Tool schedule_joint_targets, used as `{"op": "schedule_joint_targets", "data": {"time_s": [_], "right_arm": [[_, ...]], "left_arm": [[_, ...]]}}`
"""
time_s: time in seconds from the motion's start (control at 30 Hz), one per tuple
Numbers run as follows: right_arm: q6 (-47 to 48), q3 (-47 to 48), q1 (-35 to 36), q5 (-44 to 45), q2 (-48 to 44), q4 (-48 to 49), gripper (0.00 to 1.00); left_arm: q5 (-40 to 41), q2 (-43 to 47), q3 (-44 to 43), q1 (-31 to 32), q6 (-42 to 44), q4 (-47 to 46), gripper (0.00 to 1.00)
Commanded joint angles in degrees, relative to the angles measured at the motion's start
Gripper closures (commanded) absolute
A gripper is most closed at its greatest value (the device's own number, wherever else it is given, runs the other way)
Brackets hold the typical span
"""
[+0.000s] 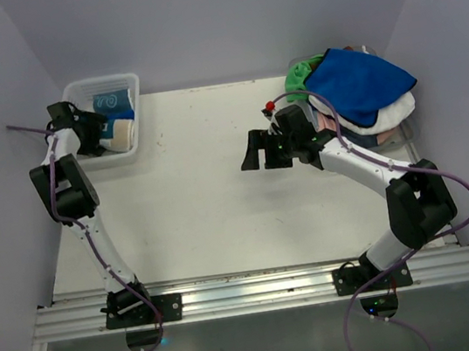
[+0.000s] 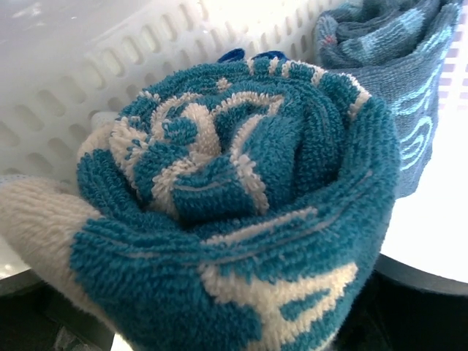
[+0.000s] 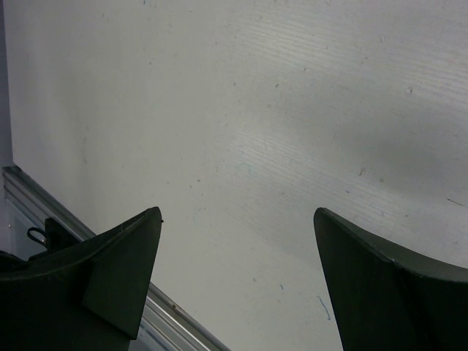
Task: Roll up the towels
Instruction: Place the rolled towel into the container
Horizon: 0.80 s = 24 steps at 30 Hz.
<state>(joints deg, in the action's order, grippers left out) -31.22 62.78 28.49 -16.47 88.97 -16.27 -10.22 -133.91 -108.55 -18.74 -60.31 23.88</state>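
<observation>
A rolled teal and beige towel (image 2: 241,212) fills the left wrist view, seen end-on inside the mesh basket (image 2: 110,66). It hides my left fingers. Seen from above, my left gripper (image 1: 95,130) reaches into the basket (image 1: 135,146) right at this roll (image 1: 120,132). A second rolled teal towel (image 1: 111,99) lies behind it, also visible in the wrist view (image 2: 387,51). A loose pile of towels sits at the back right, royal blue (image 1: 360,82) on top of white (image 1: 393,115), pink and green (image 1: 298,78). My right gripper (image 1: 255,150) hovers open over the bare table (image 3: 241,110), holding nothing.
The basket stands at the table's back left corner against the wall. Purple-grey walls close in the table on three sides. A metal rail (image 1: 252,292) runs along the near edge, where both arm bases are bolted.
</observation>
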Motion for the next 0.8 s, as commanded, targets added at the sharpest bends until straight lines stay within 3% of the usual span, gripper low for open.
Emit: {"op": "schedule_joint_targets", "data": {"time_s": [0.0,0.57,0.77], "right_arm": [[-1.12,1.64,-0.1,-2.43,-0.11,1.77,0.11],[-1.03,0.59,-0.19,-2.6,-2.22,2.03,0.11],[-1.03,0.32,-0.1,-2.6,-2.92,2.03,0.11]], "left_arm": [[3.44,3.82,-1.4,-0.59,3.45,5.56,0.0],[6.96,7.61,-1.05,-0.51,9.15,13.12,0.0],[11.52,10.5,-1.14,-0.51,11.62,16.2,0.01]]}}
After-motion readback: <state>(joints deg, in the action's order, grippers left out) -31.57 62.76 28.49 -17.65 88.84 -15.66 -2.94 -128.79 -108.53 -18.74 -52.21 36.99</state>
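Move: The rolled towel lies in the container between the left hand's open fingers, its middle about 5 cm to the hand's right, level fore and aft, and some 2 cm below. The blue towel is about 4 cm farther out and 7 cm to the right, the other rolled towel about 9 cm out and 8 cm right; the container's near rim is some 8 cm back, 4 cm right. From the right hand, the rolled towel is roughly 20 cm ahead and 44 cm left. With its fingers still wide open around the released rolled towel, the left hand's farther-out finger stays against the towel's outer side and drags it back towards the container's near rim. The hand draws back about 5 cm, rising and easing left by only a centimetre or so, while it tips its fingers some 10 degrees more steeply down and rolls slightly. ##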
